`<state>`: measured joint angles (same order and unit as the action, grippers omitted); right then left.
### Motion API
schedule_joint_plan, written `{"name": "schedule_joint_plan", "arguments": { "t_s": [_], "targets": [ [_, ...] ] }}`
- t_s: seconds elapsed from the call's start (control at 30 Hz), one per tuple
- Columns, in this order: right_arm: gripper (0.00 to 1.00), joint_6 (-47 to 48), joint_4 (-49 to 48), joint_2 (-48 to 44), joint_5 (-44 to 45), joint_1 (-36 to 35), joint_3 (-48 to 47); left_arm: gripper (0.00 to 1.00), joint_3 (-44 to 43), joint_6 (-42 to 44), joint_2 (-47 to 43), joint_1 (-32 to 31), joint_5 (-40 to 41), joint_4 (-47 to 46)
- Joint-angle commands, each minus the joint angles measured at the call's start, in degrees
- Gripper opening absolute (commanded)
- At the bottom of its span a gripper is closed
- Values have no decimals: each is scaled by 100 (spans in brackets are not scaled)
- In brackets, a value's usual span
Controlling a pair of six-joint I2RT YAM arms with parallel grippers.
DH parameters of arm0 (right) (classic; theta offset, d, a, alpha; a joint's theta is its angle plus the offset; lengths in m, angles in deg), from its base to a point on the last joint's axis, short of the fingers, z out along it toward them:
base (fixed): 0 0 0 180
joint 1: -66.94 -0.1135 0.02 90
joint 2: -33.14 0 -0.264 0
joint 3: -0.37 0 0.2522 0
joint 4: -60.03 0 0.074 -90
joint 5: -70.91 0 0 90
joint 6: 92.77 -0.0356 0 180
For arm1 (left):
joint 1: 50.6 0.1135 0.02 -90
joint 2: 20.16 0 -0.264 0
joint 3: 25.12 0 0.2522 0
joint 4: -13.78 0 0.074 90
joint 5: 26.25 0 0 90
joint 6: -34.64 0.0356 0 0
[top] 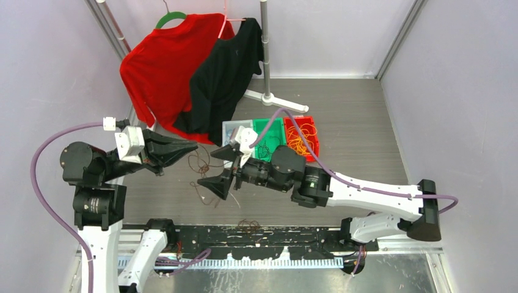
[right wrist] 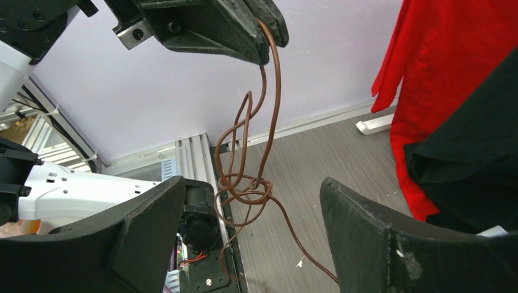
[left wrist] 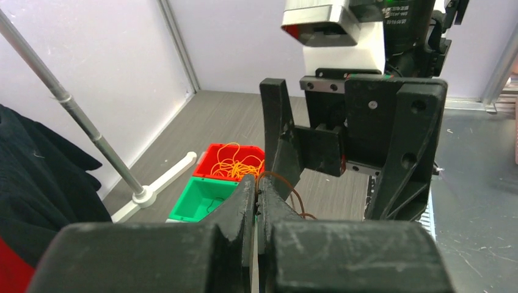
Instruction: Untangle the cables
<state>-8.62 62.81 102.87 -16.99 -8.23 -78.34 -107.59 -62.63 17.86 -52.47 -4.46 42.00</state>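
Note:
A brown cable [top: 201,165] hangs in tangled loops from my left gripper [top: 194,145], which is shut on its top end [left wrist: 258,186]. The knot [right wrist: 244,190] dangles between the fingers of my right gripper [right wrist: 251,183], which stands open around it without touching it. From above, the right gripper [top: 221,169] sits just right of the hanging loops. Orange cables [top: 300,137] fill the red bin [top: 311,152]. Dark cables [top: 264,151] lie in the green bin [top: 269,125]. A small brown cable [top: 247,226] rests by the near rail.
A white bin [top: 232,128] stands left of the green one. Behind hang a red shirt [top: 162,67] and a black shirt [top: 229,73] on a rack whose base [top: 269,97] is on the floor. Lilac walls close in both sides.

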Motion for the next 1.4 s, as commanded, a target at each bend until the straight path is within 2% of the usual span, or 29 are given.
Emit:
{"name": "schedule_joint_plan", "arguments": {
  "t_s": [0.0,0.07,0.1,0.23,0.27,0.3,0.37,0.4,0.47,0.53,0.6,0.67,0.8,1.03,1.37],
  "targets": [
    [83,42,-169,285,-370,85,-488,0,46,-72,-88,16,-96,13],
    [73,-9,-151,451,-497,107,-612,0,88,-72,-114,20,-89,13],
    [65,-34,-117,532,-489,125,-680,0,112,-73,-118,20,-92,16],
    [14,-421,-243,639,-240,304,-637,0,191,-40,-158,20,-63,40],
    [5,-566,-378,595,-183,378,-523,0,224,-30,-163,22,-36,55],
    [1,-709,-512,529,-102,473,-389,1,259,-15,-178,20,-7,59],
    [1,-939,-610,407,-6,700,-174,17,351,62,-201,15,112,123],
    [1,-1068,-590,334,48,916,-74,32,384,222,-207,20,180,248],
    [1,-1339,-502,167,80,1304,130,47,381,558,-201,19,325,574],
    [1,-1565,-466,-60,77,1720,373,71,357,841,-175,20,469,848],
    [1,-1533,-388,-302,212,2039,576,84,333,1039,-151,20,573,1042],
    [1,-1438,-111,-489,377,2308,587,93,353,1115,-132,20,666,1088],
    [1,-1240,313,-736,474,2745,390,100,321,1259,-82,19,805,1256],
    [1,-716,895,-611,800,3078,30,100,226,1604,-72,20,956,1706],
    [1,-448,738,87,1284,3308,179,100,118,1870,-105,22,1034,2174]
  ]
}}
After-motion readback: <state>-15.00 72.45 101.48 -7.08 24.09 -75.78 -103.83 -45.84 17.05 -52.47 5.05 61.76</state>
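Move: The brown cable hangs in loops from the left gripper's tips, its bunched part about 3 cm left, 1 cm ahead and 3 cm below the right hand, between its open fingers' reach. From the left hand that bunch hangs straight below, some 9 cm. The green bin stands about 22 cm ahead and 14 cm right of the right hand, the white bin 22 cm ahead and 4 cm right, both roughly 36 cm below. Leftward a few centimetres and slightly down, the right hand brings its open fingers around the hanging brown cable and closes on it. Then it sweeps forward and to the right about 20 cm towards the space above the green bin, turning some 40 degrees clockwise. The left fingers open wide only once the right has shut, letting go, and that hand sinks some 7 cm, easing forward. ##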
